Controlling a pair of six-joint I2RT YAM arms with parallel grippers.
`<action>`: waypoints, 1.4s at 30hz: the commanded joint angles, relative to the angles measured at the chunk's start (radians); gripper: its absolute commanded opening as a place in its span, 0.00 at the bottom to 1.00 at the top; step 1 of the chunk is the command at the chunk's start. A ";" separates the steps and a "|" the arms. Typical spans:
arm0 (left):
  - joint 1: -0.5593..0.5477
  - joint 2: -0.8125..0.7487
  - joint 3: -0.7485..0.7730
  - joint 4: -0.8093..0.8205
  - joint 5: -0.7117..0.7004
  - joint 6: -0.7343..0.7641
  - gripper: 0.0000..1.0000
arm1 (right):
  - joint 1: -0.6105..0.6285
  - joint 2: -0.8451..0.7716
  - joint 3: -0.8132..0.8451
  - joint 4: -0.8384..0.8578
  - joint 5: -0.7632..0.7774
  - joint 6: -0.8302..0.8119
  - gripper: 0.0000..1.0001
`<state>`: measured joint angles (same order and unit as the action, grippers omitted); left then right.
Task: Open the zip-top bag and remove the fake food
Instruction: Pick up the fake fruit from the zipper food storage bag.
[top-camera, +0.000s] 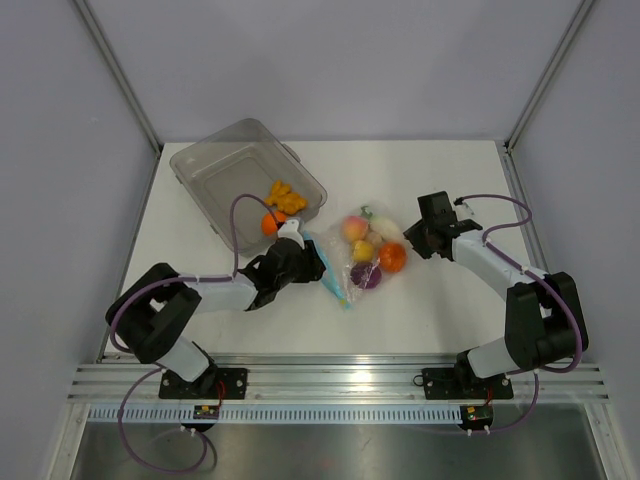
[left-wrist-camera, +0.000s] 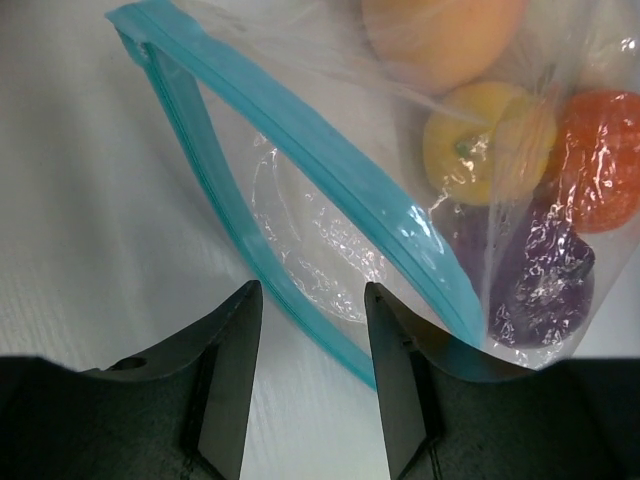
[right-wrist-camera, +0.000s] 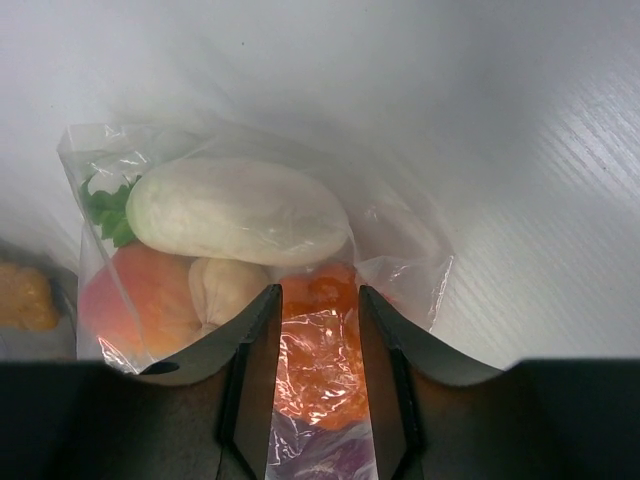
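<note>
The zip-top bag (top-camera: 365, 255) lies mid-table, its light-blue zip strip (top-camera: 337, 275) toward my left arm. Inside it is the fake food: a peach piece (top-camera: 354, 228), a white one (top-camera: 386, 230), a yellow one (top-camera: 362, 250), an orange one (top-camera: 393, 257) and a purple one (top-camera: 366, 275). My left gripper (top-camera: 312, 262) is open at the bag's mouth. The two zip lips are parted there, and the lower lip (left-wrist-camera: 300, 310) runs between the fingers. My right gripper (right-wrist-camera: 318, 292) is at the bag's far end, its fingers held above the bag, not touching the orange piece (right-wrist-camera: 320, 350).
A rigid clear tub (top-camera: 215, 165) sits tilted at the back left. It holds small orange pieces (top-camera: 285, 197), and an orange ball (top-camera: 270, 223) shows at its near corner. Grey walls close in the table on three sides.
</note>
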<state>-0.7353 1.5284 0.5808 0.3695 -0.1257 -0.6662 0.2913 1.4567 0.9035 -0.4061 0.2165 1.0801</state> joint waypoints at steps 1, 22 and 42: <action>-0.010 0.036 0.042 0.098 0.006 0.007 0.49 | -0.009 -0.010 -0.002 0.039 -0.006 -0.006 0.43; -0.032 0.139 0.017 0.428 0.176 -0.030 0.65 | -0.009 0.005 0.000 0.064 -0.049 -0.043 0.19; -0.042 0.248 -0.022 0.658 0.221 -0.079 0.78 | -0.009 0.008 0.000 0.067 -0.060 -0.060 0.00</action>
<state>-0.7723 1.7374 0.5461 0.9134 0.0616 -0.7395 0.2886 1.4643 0.8970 -0.3637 0.1638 1.0348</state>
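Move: The purple fruit in the bag lies about 10 cm to the left hand's right, 2 cm nearer the base and slightly below it. The yellow fruit is 10 cm right and 4 ahead, the peach 8 right and 9 ahead; the blue-edged mouth is right at the fingertips. The right hand has the orange-red fruit some 4 cm back, 2 left and 4 below, and the purple fruit 9 left, 8 back and 5 below. The left hand dips about 1 cm at the bag's mouth, then goes some 7 cm to the right towards the purple fruit, climbing to end 2.5 cm higher, while its fingers spread from half to mostly open between the two blue lips and the wrist rolls its right side up and swings clockwise, some 20 degrees in all. The right hand stays almost in place at the bag's far right side by the orange-red fruit, drifting barely a centimetre left as its half-open fingers close fully, seemingly on the clear film. ##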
